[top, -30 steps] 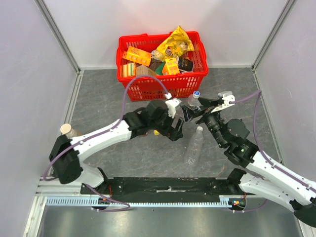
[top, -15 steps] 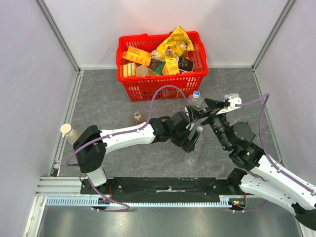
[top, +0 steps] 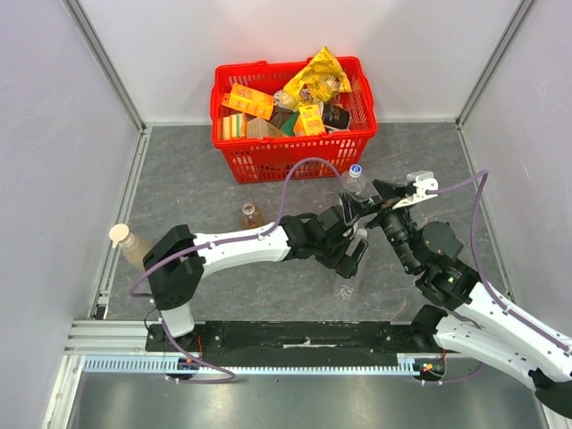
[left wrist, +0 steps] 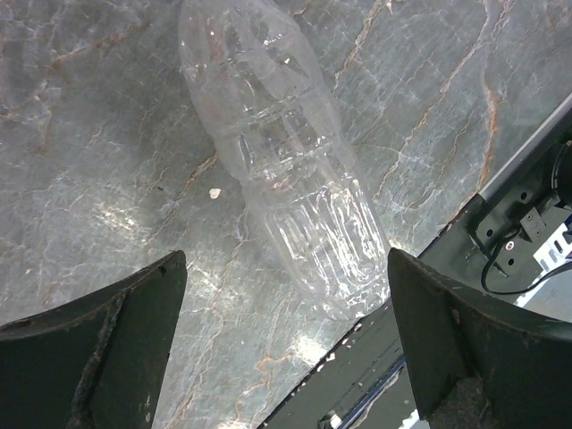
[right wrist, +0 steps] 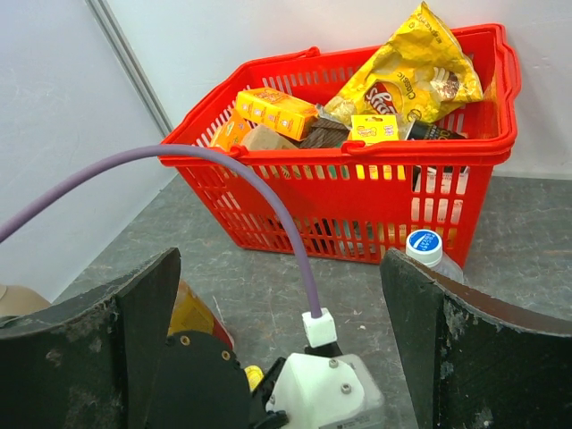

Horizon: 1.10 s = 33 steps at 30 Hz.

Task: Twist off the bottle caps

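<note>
A clear plastic bottle [left wrist: 286,170] lies on the grey table, its base toward the near edge [top: 347,279]. Its cap end runs out of the left wrist view. My left gripper [left wrist: 284,268] hangs open above the bottle's lower half, one finger on each side [top: 351,255]. An upright bottle with a blue cap [right wrist: 424,243] stands in front of the basket [top: 356,169]. My right gripper [right wrist: 279,268] is open and holds nothing, just above the left wrist [top: 360,207]. A bit of a yellow cap [right wrist: 255,377] peeks out beside the left wrist.
A red basket [top: 268,161] full of snack packs stands at the back. A small amber bottle [top: 249,215] stands left of centre. A brownish bottle with a beige cap [top: 121,235] is by the left wall. The left arm's purple cable [right wrist: 268,197] arches before the basket.
My left arm has reached right and now hangs over the lying clear bottle, uncovering the small amber bottle. My right gripper shifted slightly. Both stayed open.
</note>
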### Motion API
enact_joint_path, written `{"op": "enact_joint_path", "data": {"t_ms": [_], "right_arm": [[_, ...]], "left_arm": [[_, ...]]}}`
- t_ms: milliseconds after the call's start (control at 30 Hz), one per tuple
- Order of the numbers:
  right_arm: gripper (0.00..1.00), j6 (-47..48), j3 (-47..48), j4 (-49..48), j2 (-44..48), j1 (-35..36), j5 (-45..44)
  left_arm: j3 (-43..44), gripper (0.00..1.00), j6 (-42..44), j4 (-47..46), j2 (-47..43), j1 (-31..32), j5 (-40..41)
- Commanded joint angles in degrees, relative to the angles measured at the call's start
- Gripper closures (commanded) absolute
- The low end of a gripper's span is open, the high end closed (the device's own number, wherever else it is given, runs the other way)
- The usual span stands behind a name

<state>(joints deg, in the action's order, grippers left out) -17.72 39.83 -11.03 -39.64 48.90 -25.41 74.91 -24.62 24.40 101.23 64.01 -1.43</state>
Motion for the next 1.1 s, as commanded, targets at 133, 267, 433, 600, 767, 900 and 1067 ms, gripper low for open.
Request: {"op": "enact_joint_path", "data": {"t_ms": [133,267,433,600,767,900,1067], "right_arm": [[0.02,0.58,-0.20,0.30,1.58,-0.12,-0.96],[0.02,1.01,-0.02,1.01,2.28,-0.13,-1.22],[0.02,1.54,-0.19,1.62,2.90,-0.13,-1.84],[0.02,1.63,-0.11,2.15,2.72,-0.13,-2.01],[0.02,1.54,-0.19,2.41,3.07,-0.13,-2.36],[0.02,1.89,0.24,2.50,2.81,-0.04,-2.19],[0.02,1.90,0.94,2.24,1.94,-0.13,-2.37]], "left_arm": [[4.45,0.06,-4.29,-1.73,5.37,2.35,1.26],[5.68,0.11,-5.00,-1.55,8.62,3.22,2.66],[7.17,0.16,-5.09,-0.24,12.67,4.37,5.20],[8.93,0.20,-4.38,3.36,15.75,5.25,9.95],[7.97,0.25,-3.33,4.69,16.19,5.51,12.24],[6.39,0.41,-2.10,4.95,15.67,5.78,13.56],[3.75,0.46,-0.34,4.25,12.51,5.95,14.52]]}}
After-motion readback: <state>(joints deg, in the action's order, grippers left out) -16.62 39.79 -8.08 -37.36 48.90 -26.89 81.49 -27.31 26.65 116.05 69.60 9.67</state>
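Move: The clear bottle with the white cap lies on its side some 7 cm below the left hand, its middle about 3 cm ahead and 3 cm to the right, neck pointing forward. The blue-capped bottle stands about 16 cm beyond that middle, in line with it. The loose yellow cap is some 10 cm ahead of the left hand and 14 cm left, 10 cm down. From the right hand the clear bottle is roughly 6 cm back, 2 cm left and 32 cm below. Onto the clear bottle's lower half comes the left hand, sinking about 8 cm and easing slightly right, its wrist tipping some 10 degrees so the fingers point more steeply down. The wide-open fingers narrow on the way, then close further once the hand is down and pinch the bottle between both pads, one on each side, with the grip effort rising. ##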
